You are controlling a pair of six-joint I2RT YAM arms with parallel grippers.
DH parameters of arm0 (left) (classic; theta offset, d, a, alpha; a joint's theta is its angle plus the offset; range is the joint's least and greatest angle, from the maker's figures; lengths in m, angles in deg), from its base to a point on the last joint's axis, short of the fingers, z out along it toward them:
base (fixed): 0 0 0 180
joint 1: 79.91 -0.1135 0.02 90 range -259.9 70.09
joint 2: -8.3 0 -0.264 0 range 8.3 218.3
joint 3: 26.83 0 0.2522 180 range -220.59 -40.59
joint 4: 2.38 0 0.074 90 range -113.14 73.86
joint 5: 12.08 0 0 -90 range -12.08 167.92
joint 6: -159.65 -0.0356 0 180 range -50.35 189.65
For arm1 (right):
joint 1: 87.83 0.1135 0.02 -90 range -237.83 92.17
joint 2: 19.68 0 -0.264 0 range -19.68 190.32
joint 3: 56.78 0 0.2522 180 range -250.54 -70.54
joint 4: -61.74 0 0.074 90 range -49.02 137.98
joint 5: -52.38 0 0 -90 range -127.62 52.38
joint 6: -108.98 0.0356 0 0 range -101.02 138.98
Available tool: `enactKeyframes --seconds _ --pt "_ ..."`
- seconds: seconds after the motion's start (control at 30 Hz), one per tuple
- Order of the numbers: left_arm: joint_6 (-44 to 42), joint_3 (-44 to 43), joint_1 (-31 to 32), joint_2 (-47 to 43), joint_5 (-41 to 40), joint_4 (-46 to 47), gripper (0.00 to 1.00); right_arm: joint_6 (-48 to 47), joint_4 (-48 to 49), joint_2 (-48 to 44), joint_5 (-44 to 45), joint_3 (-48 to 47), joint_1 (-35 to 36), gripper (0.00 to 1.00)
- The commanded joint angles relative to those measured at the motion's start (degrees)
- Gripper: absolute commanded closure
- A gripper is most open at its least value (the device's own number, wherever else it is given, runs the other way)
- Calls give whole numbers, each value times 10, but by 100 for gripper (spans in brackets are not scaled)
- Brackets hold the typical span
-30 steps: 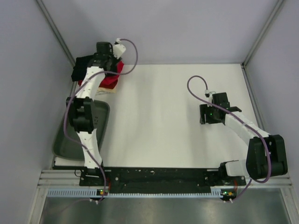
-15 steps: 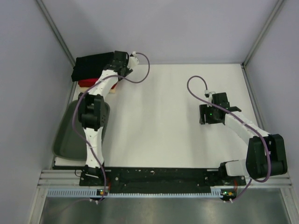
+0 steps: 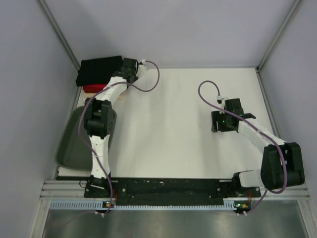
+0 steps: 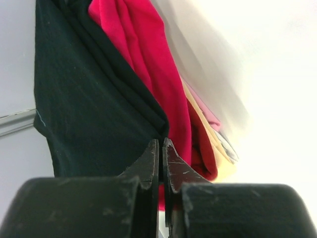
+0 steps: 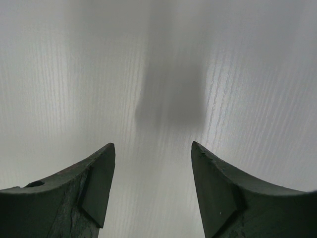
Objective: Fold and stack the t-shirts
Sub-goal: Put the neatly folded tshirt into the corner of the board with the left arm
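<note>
A folded black t-shirt (image 3: 99,69) lies on top of the stack at the table's far left corner. A red t-shirt (image 3: 90,88) peeks out beneath it. In the left wrist view the black shirt (image 4: 89,109) lies over red ones (image 4: 148,59) and a cream one (image 4: 218,158). My left gripper (image 3: 124,69) is at the stack's right edge. Its jaws (image 4: 161,143) are shut, tips right at the black shirt's folded edge, with no cloth seen between them. My right gripper (image 3: 215,121) hovers open and empty (image 5: 152,146) over bare table on the right.
A grey oval tub (image 3: 69,144) sits at the left edge, partly under the left arm. The white table (image 3: 168,129) is walled on the left, back and right by pale panels. The stack is close against the left wall.
The left arm has come off the top of the stack and moved right, uncovering the black shirt lying flat on it. The right arm has not moved.
</note>
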Motion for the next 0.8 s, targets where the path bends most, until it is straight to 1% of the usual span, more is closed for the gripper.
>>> enactKeyframes --seconds 0.0,0.1,0.2,0.33,0.43,0.53,0.57,0.63,0.67,0.73,0.77 --pt "2 60 8 -114 50 37 100 -1 12 1 1 -13 1 38" --pt "-11 107 8 -158 68 48 100 -1 13 1 0 -13 1 38" --pt "-19 138 7 -167 71 43 100 -1 13 3 -1 -14 2 38" --pt "-20 157 5 -144 63 21 100 -2 13 3 -2 -14 2 38" --pt "-16 149 3 -115 58 2 100 -1 13 4 -3 -14 2 38" --pt "-1 121 1 -81 70 -50 100 -2 11 2 -6 -13 1 38" --pt "2 111 1 -72 73 -75 95 -1 11 1 -6 -13 1 38" --pt "13 89 1 -51 83 -117 80 -1 13 2 -7 -12 1 38" --pt "18 81 1 -46 84 -128 72 -2 13 3 -8 -13 1 37" --pt "24 84 1 -46 96 -135 59 -2 12 1 -9 -14 1 37" --pt "29 86 1 -53 102 -135 50 -1 12 -1 -9 -15 1 37"
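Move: At the near right corner of the folded black t-shirt, the left fingers are already shut on the cloth; the t-shirt's middle lies about 7 cm ahead and 13 cm left, roughly level with them. The red t-shirt stack is beneath it, some 7 cm ahead, 12 cm left and 5 cm below; the grey tray sits about 30 cm back, 18 cm left and 10 cm down. From the right hand, the black t-shirt's middle is roughly 36 cm ahead, 62 cm left and 6 cm up. Drawing the pinched corner back and up about 4 cm each way, the left hand then swings down some 10 cm beside the stack's near right edge while still easing back a little. Its fingertips tip downward by about 15 degrees, and towards the end the fingers part around the black corner. ##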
